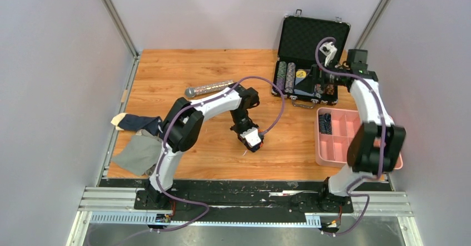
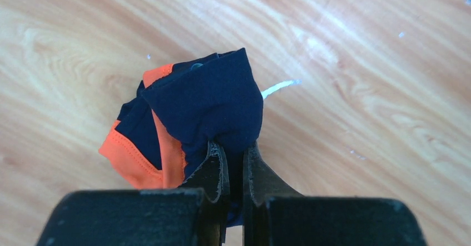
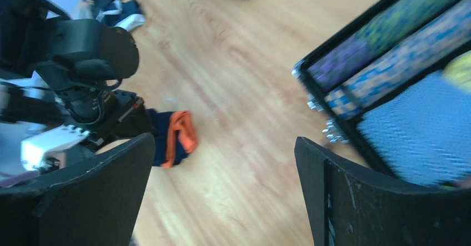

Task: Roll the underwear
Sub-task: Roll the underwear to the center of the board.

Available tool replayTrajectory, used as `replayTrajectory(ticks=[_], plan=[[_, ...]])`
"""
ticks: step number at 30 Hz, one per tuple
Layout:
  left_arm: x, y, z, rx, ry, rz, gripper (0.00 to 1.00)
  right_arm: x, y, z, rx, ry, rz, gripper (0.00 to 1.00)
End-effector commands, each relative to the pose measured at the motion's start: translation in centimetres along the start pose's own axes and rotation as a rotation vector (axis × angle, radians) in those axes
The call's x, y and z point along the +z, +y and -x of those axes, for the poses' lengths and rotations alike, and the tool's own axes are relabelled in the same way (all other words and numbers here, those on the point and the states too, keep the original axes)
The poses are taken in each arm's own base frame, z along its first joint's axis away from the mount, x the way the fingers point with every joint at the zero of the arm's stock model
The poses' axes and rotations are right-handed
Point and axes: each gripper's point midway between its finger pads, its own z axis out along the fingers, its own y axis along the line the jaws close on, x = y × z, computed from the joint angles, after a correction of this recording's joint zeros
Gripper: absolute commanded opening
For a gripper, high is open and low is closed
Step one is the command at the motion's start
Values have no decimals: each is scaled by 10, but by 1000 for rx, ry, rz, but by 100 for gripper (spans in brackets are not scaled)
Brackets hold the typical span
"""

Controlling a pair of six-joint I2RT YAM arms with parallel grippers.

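Observation:
The plain navy underwear [image 2: 205,104] with an orange patch is bunched into a small bundle on the wooden table [image 2: 361,90]. My left gripper [image 2: 236,151] is shut on its near edge, with navy cloth pinched between the fingers. From above, the left gripper [image 1: 254,145] sits mid-table and hides that bundle. The right wrist view shows the same underwear [image 3: 173,135] beside the left arm. A second, striped navy underwear [image 1: 136,124] lies rolled in the pink tray. My right gripper [image 3: 225,146] is open and empty, hovering by the case [image 1: 319,86].
An open black case of poker chips [image 1: 311,63] stands at the back right. A pink compartment tray [image 1: 344,137] sits at the right. A silver microphone [image 1: 208,88] lies behind the left arm. A flat grey cloth [image 1: 139,154] lies near the table's left front corner.

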Motion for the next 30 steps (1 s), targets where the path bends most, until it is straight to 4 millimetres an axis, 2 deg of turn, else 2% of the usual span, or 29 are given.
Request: replayTrajectory(ticks=[1,4,7,9,11,13,16,18,21,24,28,30], plan=[[19,-88,36,-321,-100,-430,0,-37,30,55,-412,-208,-259,100],[27,-77,42,-370,-127,-423,0,-65,54,57,-553,-326,-404,100],[35,-67,41,-427,-145,-419,0,-78,94,40,-684,-338,-408,100],[41,-61,38,-491,-154,-417,0,-74,133,15,-822,-282,-308,100],[50,-55,33,-551,-167,-423,0,-69,166,-19,-966,-227,-220,99],[56,-51,30,-604,-169,-428,0,-65,186,-62,-1080,-178,-127,94],[63,-38,27,-670,-188,-411,0,-61,214,-114,-1209,-154,45,81],[67,-31,26,-731,-223,-402,0,-53,219,-141,-1180,-100,147,76],[72,-22,25,-835,-264,-397,0,-30,205,-167,-1067,34,199,78],[74,-17,27,-909,-330,-395,0,-4,193,-180,-1033,115,219,72],[76,-19,27,-969,-383,-400,0,23,190,-197,-1072,149,283,62],[75,-20,27,-1003,-410,-408,1,34,184,-204,-1073,171,278,63]])
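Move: The left gripper already holds the rolled underwear; its middle is roughly 2 cm back and 2 cm right of that hand and just below. A small white strip lies some 7 cm straight back and 3 cm lower. From the right hand the underwear is about 17 cm back, 24 cm left and 16 cm down; the case is 6 cm ahead and 2 cm left, and the pink tray 17 cm back and 18 cm right, both 16 cm below. Swing the open right hand back about 25 cm and some 10 cm left, rising over the first part, then sinking steeply towards the near right side of the underwear while its fingers narrow partway. Meanwhile keep the left gripper shut on the underwear, drawing it back 5 cm, then right 5 cm, its fingers levelling out towards the base as the wrist turns counter-clockwise. ##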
